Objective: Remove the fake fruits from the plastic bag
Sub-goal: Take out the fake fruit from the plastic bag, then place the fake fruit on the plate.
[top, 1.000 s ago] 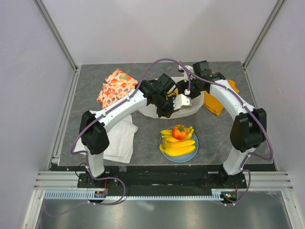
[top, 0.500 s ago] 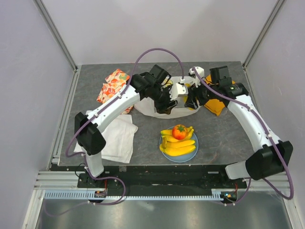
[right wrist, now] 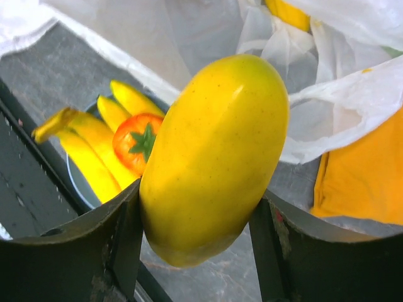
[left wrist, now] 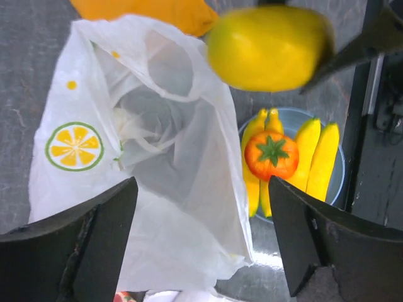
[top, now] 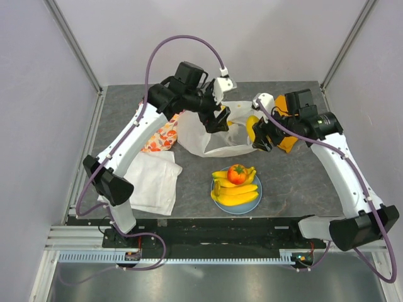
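The white plastic bag (top: pixel 211 137) lies crumpled at the middle back of the table, a lemon-slice print (left wrist: pixel 74 146) on its side. My left gripper (top: pixel 218 119) hangs open above the plastic bag (left wrist: pixel 170 189), with nothing between its fingers (left wrist: pixel 101 239). My right gripper (top: pixel 257 133) is shut on a smooth yellow oval fruit (right wrist: pixel 214 157), held in the air just right of the bag's mouth. Yellow bananas (top: pixel 238 194) and a red-orange fruit with a green top (top: pixel 237 173) lie on the light-blue plate (top: pixel 254 204).
An orange floral cloth (top: pixel 161 135) lies left of the bag, partly under my left arm. A folded white cloth (top: pixel 154 182) is at the near left. A plain orange cloth (top: pixel 288 139) lies behind my right gripper. Grey walls close in the table.
My left gripper has opened, let go of the bag and risen toward the back. My right gripper has drawn the yellow fruit out of the bag to the right.
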You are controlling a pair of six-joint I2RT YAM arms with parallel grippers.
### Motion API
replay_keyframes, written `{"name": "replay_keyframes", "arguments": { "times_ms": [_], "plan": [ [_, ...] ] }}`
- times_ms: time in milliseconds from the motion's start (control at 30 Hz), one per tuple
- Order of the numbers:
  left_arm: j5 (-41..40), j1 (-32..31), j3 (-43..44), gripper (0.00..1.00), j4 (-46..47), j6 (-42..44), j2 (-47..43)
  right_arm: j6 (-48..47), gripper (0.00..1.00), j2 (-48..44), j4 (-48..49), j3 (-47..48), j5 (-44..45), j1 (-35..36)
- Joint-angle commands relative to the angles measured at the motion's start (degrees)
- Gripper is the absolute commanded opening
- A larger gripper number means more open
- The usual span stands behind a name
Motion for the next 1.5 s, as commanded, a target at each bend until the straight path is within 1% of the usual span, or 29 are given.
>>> {"name": "replay_keyframes", "arguments": {
  "times_ms": [0,33,133,167,267,367,467,567,600,667,700,767,800,867,900,967,1000,1067,1133,1200,1300,1467],
  "plan": [
    [3.0,0.8,5.6,0.94,4.1,-7.4,-1.5,-11.1,0.4,-4.8,-10.1,-0.1,1.2,1.1],
    [2.9,1.0,5.9,0.94,4.5,-7.4,-2.1,-12.2,0.4,-6.0,-12.9,-1.0,1.1,1.1],
    [2.9,2.0,7.1,0.94,5.3,-8.0,-2.6,-16.0,0.41,-8.0,-17.0,-6.1,1.3,1.6],
    [3.0,2.3,7.7,0.94,5.5,-8.8,-2.6,-16.3,0.4,-8.3,-17.4,-8.7,1.6,1.7],
    [2.8,2.9,7.9,0.94,5.6,-8.8,-2.8,-17.8,0.4,-8.5,-18.3,-12.8,1.2,1.7],
    [1.8,3.4,6.3,0.94,5.6,-7.9,-3.7,-20.0,0.4,-8.0,-17.2,-15.1,1.5,3.3],
    [1.0,3.9,4.5,0.93,5.6,-7.7,-4.5,-22.7,0.41,-6.1,-16.5,-15.2,3.4,6.5],
    [1.0,4.0,4.4,0.93,5.6,-7.7,-4.2,-22.9,0.41,-3.9,-15.3,-14.9,5.6,11.8],
    [1.1,4.0,4.4,0.93,5.6,-7.7,-4.2,-22.4,0.41,-3.2,-14.8,-14.7,6.3,15.3],
    [1.4,4.0,4.6,0.93,5.8,-7.8,-4.3,-19.7,0.41,-1.3,-12.8,-14.1,7.6,19.0],
    [1.4,4.0,4.6,0.93,5.9,-7.8,-4.2,-18.5,0.41,-0.1,-11.9,-13.8,7.9,22.0],
    [1.5,4.0,4.5,0.93,5.8,-7.8,-4.7,-15.3,0.41,1.2,-8.9,-13.1,9.4,24.8],
    [1.5,4.0,4.4,0.92,5.9,-7.8,-4.8,-12.4,0.41,2.5,-8.2,-12.6,10.1,27.2],
    [1.7,4.0,3.7,0.92,6.0,-7.8,-5.4,-8.1,0.41,3.3,-5.4,-11.6,11.3,28.9],
    [1.8,4.0,3.5,0.92,6.0,-7.8,-5.5,-4.3,0.41,4.5,-4.4,-11.3,13.1,29.8],
    [2.2,4.0,3.0,0.92,6.0,-7.9,-6.1,-0.4,0.43,5.9,-2.7,-10.8,15.3,29.7],
    [2.1,4.0,3.0,0.92,6.0,-7.8,-6.3,3.4,0.43,7.1,-2.4,-10.4,16.3,29.7],
    [2.2,4.0,2.6,0.92,6.0,-7.8,-7.0,6.5,0.41,7.7,-2.3,-9.3,15.2,29.6],
    [2.1,4.0,1.7,0.92,6.1,-7.5,-7.6,11.5,0.41,8.8,-2.0,-9.0,14.0,29.6],
    [1.8,4.0,0.9,0.92,6.1,-7.3,-8.4,13.6,0.4,10.0,-2.2,-8.8,13.5,29.7],
    [0.8,4.0,-0.5,0.92,6.1,-6.5,-9.7,15.4,0.43,11.1,-2.5,-9.3,13.2,29.7],
    [0.1,4.0,-1.6,0.92,5.6,-5.7,-10.7,18.3,0.46,10.8,-3.1,-11.0,10.2,29.6]
  ]
}}
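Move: The right gripper already holds the yellow mango. The blue plate of bananas it is bound for lies about 9 cm back, 6 cm to its left and 21 cm below; the tomato on the plate's far part is some 6 cm back, 6 cm left and 17 cm down. The plastic bag lies about 9 cm ahead, 12 cm left, 18 cm down. From the empty left gripper, the plate is roughly 11 cm back, 8 cm right and 26 cm below. Keep the right gripper's hold on the mango and draw it back about 11 cm while sinking, away from the bag; then swing it some 11 cm left and lower still over the bananas, twisting counter-clockwise, then partly back, and tipping the fingers more steeply down. Meanwhile lift the open left gripper about 6 cm off over the bag, then ease it a little left and back. ##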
